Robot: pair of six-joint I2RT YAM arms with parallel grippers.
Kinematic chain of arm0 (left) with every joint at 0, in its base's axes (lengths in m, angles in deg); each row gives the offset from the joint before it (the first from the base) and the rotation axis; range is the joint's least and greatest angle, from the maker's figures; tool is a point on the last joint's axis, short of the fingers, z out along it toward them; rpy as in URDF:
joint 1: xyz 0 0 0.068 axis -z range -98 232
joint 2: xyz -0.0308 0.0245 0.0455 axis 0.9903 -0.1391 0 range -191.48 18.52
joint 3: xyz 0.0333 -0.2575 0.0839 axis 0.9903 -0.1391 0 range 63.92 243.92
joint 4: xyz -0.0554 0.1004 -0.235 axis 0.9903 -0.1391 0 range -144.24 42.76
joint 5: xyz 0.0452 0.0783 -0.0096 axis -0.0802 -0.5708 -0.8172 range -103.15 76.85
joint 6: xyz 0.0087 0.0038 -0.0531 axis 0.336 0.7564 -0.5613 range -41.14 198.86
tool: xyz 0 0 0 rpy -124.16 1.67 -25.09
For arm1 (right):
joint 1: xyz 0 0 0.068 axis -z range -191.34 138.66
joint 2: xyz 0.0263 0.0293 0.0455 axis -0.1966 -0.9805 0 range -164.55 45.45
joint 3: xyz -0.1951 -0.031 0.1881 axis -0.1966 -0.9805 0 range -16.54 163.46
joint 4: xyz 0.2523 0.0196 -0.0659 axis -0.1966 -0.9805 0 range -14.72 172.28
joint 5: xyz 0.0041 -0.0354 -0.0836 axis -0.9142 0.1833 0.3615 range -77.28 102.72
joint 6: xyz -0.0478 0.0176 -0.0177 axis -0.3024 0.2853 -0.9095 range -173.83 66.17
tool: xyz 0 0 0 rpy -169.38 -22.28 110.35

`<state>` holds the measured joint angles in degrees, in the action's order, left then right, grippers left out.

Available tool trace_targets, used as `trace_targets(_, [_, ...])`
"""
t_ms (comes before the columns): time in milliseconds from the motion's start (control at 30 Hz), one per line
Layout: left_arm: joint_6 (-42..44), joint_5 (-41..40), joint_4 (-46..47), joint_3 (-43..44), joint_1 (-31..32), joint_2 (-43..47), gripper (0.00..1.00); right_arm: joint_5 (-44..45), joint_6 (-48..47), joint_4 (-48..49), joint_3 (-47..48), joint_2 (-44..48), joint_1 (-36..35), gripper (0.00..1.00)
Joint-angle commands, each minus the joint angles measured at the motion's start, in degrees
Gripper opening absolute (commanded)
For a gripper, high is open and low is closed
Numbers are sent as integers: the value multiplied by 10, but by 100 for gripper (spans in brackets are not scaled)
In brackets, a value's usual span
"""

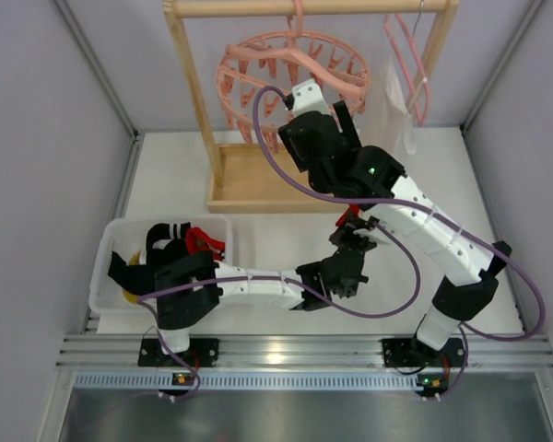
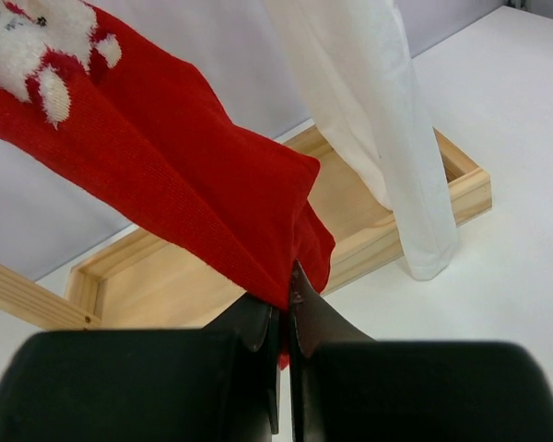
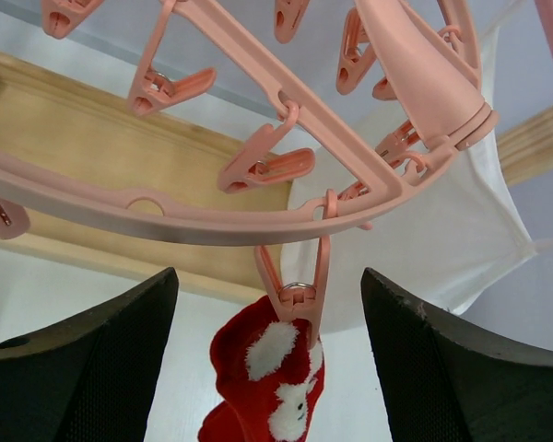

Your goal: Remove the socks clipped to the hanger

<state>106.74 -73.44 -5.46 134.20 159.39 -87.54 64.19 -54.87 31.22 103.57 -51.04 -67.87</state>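
Note:
The round pink hanger (image 1: 290, 74) hangs from the wooden rack's top bar. In the right wrist view one of its clips (image 3: 300, 293) pinches the cuff of a red sock (image 3: 267, 378) with white fluffy patches. My right gripper (image 3: 269, 274) is open, one finger on each side of that clip and touching nothing. The red sock (image 2: 166, 157) stretches down to my left gripper (image 2: 286, 281), which is shut on its toe end. From above, the left gripper (image 1: 350, 235) sits below the right arm with a bit of red sock (image 1: 350, 217) showing. The right gripper (image 1: 344, 110) is up at the ring.
A white bin (image 1: 106, 253) at the left holds black and red socks. The wooden rack's post (image 1: 189, 83) and base tray (image 1: 249, 180) stand behind. A plain pink hanger (image 1: 410, 64) carries a white garment (image 2: 378, 120) close to the right of the sock.

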Motion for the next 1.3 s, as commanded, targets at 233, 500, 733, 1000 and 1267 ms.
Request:
trace_targets(233, [4, 9, 4, 23, 7, -4, 0, 18, -41, 15, 1, 6, 7, 72])
trace_targets(500, [-1, 10, 4, 22, 7, -1, 0, 12, -57, 32, 0, -12, 23, 64])
trace_targets(733, [-1, 11, 5, 18, 7, 3, 0, 38, -73, 47, -1, -32, 24, 62])
trace_targets(1000, [-5, 14, 5, 12, 7, 13, 0, 67, -92, 85, -17, -38, 32, 49])
trace_targets(1267, [-12, 18, 5, 7, 7, 10, 0, 65, -92, 95, -25, -35, 33, 23])
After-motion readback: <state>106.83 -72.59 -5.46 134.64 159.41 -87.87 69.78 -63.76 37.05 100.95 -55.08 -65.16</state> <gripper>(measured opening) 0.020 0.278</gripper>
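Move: The clip that still holds the red sock is about 4 cm ahead of the right gripper, 1 cm to its right and 3 cm lower. The hanger's rim passes roughly 3 cm above this clip; an empty clip hangs some 6 cm beyond it and 1 cm to its left, about 3 cm higher. The white cloth is about 14 cm ahead and 11 cm right of the right gripper. From the left gripper, the sock's clip lies some 9 cm ahead, 9 cm left and 13 cm up. Ease the right gripper about 3 cm forward onto the sock's clip just under the hanger rim, drifting slightly right, then sinking some 2 cm, and roll it about 10 degrees so its left side drops. Close its wide-open fingers to roughly a quarter, one on each side of the clip's two levers. Hold the left gripper still, keeping its pinch on the sock's lower end. ##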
